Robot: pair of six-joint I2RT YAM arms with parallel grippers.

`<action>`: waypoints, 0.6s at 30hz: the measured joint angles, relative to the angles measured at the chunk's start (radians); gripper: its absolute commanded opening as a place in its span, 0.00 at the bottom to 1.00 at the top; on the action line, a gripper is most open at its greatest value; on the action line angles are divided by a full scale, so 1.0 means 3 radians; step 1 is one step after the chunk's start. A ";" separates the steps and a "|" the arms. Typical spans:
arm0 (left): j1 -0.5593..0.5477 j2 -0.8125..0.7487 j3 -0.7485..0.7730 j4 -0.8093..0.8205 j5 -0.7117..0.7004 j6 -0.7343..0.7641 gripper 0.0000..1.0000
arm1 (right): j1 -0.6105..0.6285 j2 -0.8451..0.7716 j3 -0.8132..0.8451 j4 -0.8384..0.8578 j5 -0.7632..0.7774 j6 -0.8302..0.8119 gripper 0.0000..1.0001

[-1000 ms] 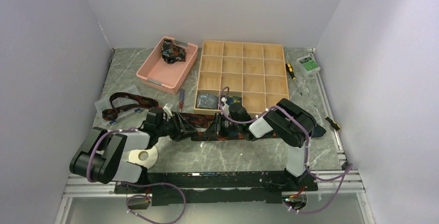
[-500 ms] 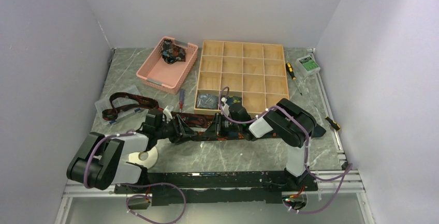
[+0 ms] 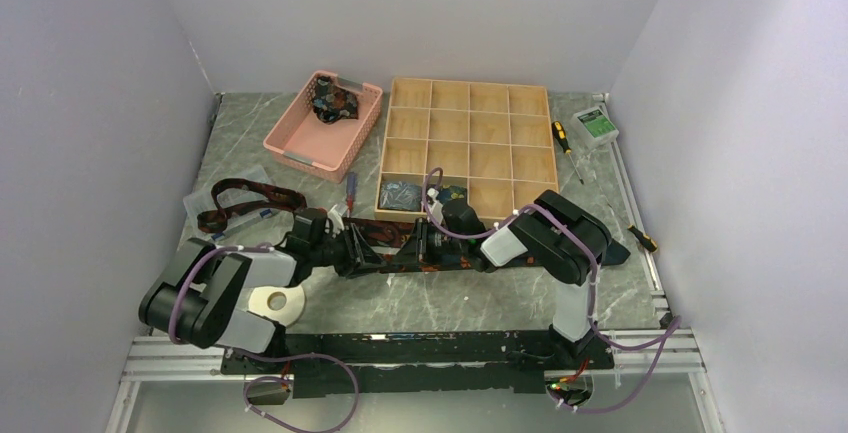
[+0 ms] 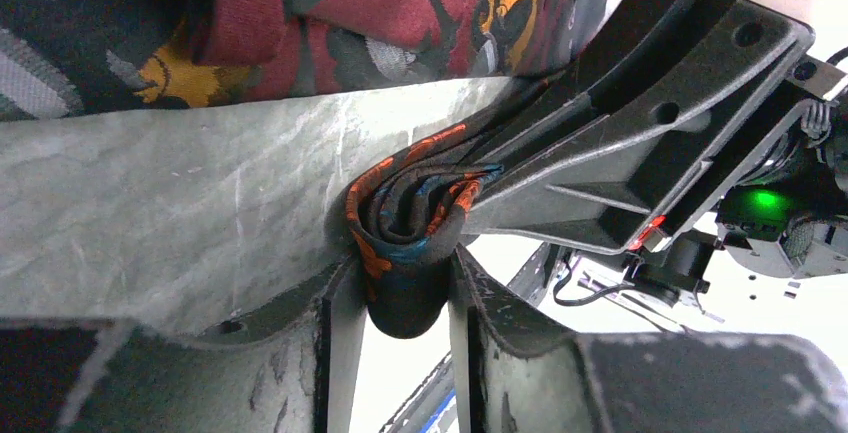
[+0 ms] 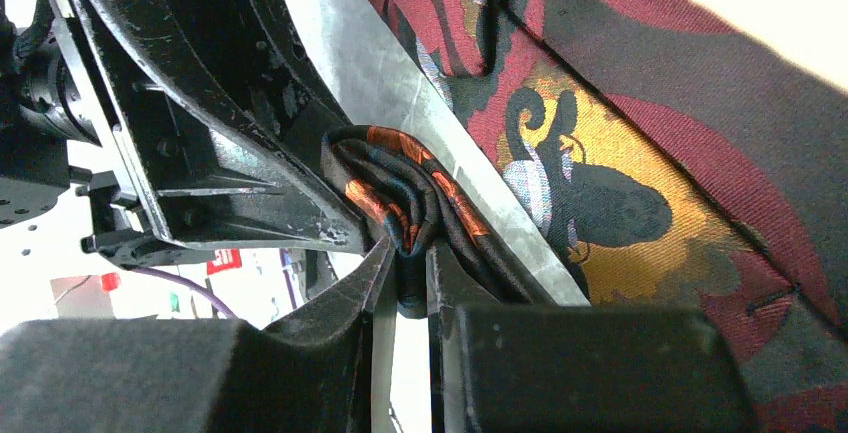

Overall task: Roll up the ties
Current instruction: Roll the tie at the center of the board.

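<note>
A dark navy tie (image 3: 452,265) with orange print lies across the table in front of the wooden tray. Its end is wound into a small roll (image 4: 405,238). My left gripper (image 4: 400,303) is shut on that roll from both sides, and my right gripper (image 5: 404,278) pinches the same roll (image 5: 400,208) from the opposite side. In the top view the left gripper (image 3: 372,251) and the right gripper (image 3: 408,245) meet nose to nose over the tie. A maroon tie (image 5: 620,183) with gold print lies right behind them on the marble.
A wooden compartment tray (image 3: 465,83) holds rolled ties (image 3: 400,194) in its near-left cells. A pink basket (image 3: 290,143) holds a bundled tie. Another tie (image 3: 240,203) lies on a clear bag at left. A white tape ring (image 3: 277,301), screwdrivers (image 3: 563,138) and a green device (image 3: 596,124) lie around.
My left arm has shifted a little to the right and its jaws have narrowed onto the roll. The right arm has stayed put, holding its pinch.
</note>
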 measured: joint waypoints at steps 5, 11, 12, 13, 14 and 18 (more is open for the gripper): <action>-0.0042 0.0052 0.0003 0.0025 -0.0061 -0.0003 0.16 | 0.0000 0.0000 0.0000 -0.0004 0.0000 -0.0005 0.17; -0.0098 -0.0168 0.0019 -0.0223 -0.0217 0.0057 0.03 | 0.0018 -0.0028 0.0003 -0.0047 0.0011 -0.0033 0.42; -0.0111 -0.0248 0.0036 -0.0355 -0.0268 0.0083 0.03 | 0.0025 -0.0050 0.0004 -0.0071 0.0018 -0.0039 0.48; -0.0123 -0.0338 0.0060 -0.0497 -0.0323 0.0109 0.03 | 0.0036 -0.0107 0.0009 -0.0118 0.0019 -0.0055 0.52; -0.0141 -0.0443 0.0106 -0.0687 -0.0416 0.0150 0.03 | 0.0050 -0.0183 0.0020 -0.0209 0.0055 -0.0094 0.55; -0.0187 -0.0753 0.0366 -0.1428 -0.0837 0.0304 0.03 | 0.0056 -0.0448 0.0072 -0.0647 0.0195 -0.0242 0.64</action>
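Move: The tie's rolled-up end sits between the left gripper's partly open fingertips, barely 1 cm to the right of its hand point. The right gripper already pinches the roll from the other side, with the roll's middle about 1 cm to its left. Counted from the left gripper, the flat stretch of patterned tie is about 6 cm ahead, the screwdriver some 13 cm ahead and 6 cm left, and the grey rolled tie 13 cm ahead and 5 cm right. Close the left gripper on the tie's rolled end and pinch it while the right gripper keeps its hold and stays put. With the left grip made, open the right fingers well past the roll and lift them about 2 cm. As they let go, draw the left gripper some 2 cm left and 1 cm up, rolling its left side up about 15 degrees, with the roll still pinched. ##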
